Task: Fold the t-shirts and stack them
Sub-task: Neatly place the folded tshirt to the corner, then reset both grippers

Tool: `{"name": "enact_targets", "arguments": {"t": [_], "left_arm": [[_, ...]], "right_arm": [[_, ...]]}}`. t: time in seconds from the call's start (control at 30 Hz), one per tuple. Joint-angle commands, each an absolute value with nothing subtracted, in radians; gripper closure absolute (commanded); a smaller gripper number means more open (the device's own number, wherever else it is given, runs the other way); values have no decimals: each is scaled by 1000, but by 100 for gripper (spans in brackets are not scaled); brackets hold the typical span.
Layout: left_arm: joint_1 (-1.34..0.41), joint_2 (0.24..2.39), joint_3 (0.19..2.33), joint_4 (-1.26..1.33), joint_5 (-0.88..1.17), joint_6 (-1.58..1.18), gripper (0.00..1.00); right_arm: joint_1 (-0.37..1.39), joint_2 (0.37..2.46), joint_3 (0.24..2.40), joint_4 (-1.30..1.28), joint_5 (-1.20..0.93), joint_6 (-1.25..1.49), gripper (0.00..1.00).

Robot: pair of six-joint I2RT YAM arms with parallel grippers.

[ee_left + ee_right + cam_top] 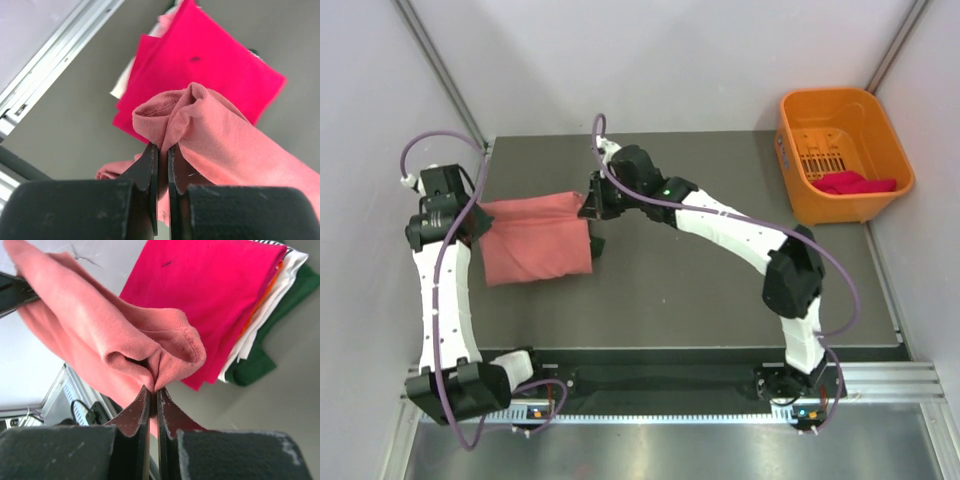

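Note:
The folded salmon-pink t-shirt (535,238) is held up at the table's left, stretched between both grippers. My left gripper (478,222) is shut on its left edge, with cloth bunched between the fingertips (162,148). My right gripper (588,207) is shut on the right edge, pinching a rolled hem (154,389). Below the shirt lies a stack of folded t-shirts: magenta-red (210,285) on top, then an orange edge (261,299), white (272,302) and dark green (255,362). The magenta shirt (200,65) also shows under the left gripper. From above, the salmon shirt hides most of the stack.
An orange plastic basket (800,110) stands at the back right corner with a red cloth (857,183) inside. Aluminium rails run along the table's left side (55,55) and its front edge (670,375). Grey walls close in on both sides.

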State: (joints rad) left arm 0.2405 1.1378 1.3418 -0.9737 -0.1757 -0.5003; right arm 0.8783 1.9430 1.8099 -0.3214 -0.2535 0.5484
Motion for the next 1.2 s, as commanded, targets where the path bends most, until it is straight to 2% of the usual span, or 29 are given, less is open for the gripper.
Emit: {"name": "enact_targets", "arguments": {"t": [0.0,0.2,0.4,0.43,0.47,0.5,0.53,0.57,0.63,0.7,0.83,0.93,1.17], "left_arm": [[310,1183,1390,-928,-284,-456,100],[316,1336,1471,-901,-259,-442,100],[314,1488,1476,-801,-249,-463,100],[316,1543,1479,-793,-236,-466,100],[314,1575,1491,-789,-215,-465,99],[316,1606,1502,-782,-181,-459,91],[316,1668,1514,-788,-186,-468,67],[316,1699,1557,-807,-193,-475,42],[318,1782,1644,-939,-225,-518,9],[311,1795,1729,-963,-195,-505,8],[299,1622,1671,-858,-123,-466,6],[296,1493,1611,-786,-81,-439,1],[249,1411,1672,-801,29,-431,1]], "right_arm": [[861,2000,1922,-327,-213,566,100],[848,2104,2031,-319,-213,572,100],[809,2236,2087,-183,-235,664,100],[805,2259,2109,-169,-236,672,98],[802,2308,2132,-169,-239,693,82],[796,2328,2161,-166,-245,707,69],[796,2345,2167,-143,-248,722,54],[795,2367,2172,-137,-241,745,19],[795,2372,2171,-133,-218,749,4],[793,2349,2136,-124,-219,730,3],[793,2218,1972,-81,-164,677,4],[793,2053,1785,-75,-114,600,4],[729,1510,1278,-54,23,437,3]]}}
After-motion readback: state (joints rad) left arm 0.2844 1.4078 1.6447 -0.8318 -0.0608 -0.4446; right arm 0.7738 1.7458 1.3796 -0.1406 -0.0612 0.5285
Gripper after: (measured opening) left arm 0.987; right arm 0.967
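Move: The stack of folded shirts lies under the held t-shirt: its middle is about 4 cm ahead of the left hand, 6 to its right and some 15 below; from the right hand about level, 13 to the left and 14 below. A green shirt corner pokes out roughly 2 cm back and 2 right of the right hand, 16 down. The side rail runs about 10 cm left of the left hand, level with it and 16 below. The pink t-shirt, still pinched by its two far corners, is carried by both hands forward and down over the stack, some 10 cm each way with a slight drift left, the left wrist tipping down. Both grippers open wide and let go; the left then rises about 17 cm, tipping back up, while the right draws off right and back, then up, turning slightly clockwise. ##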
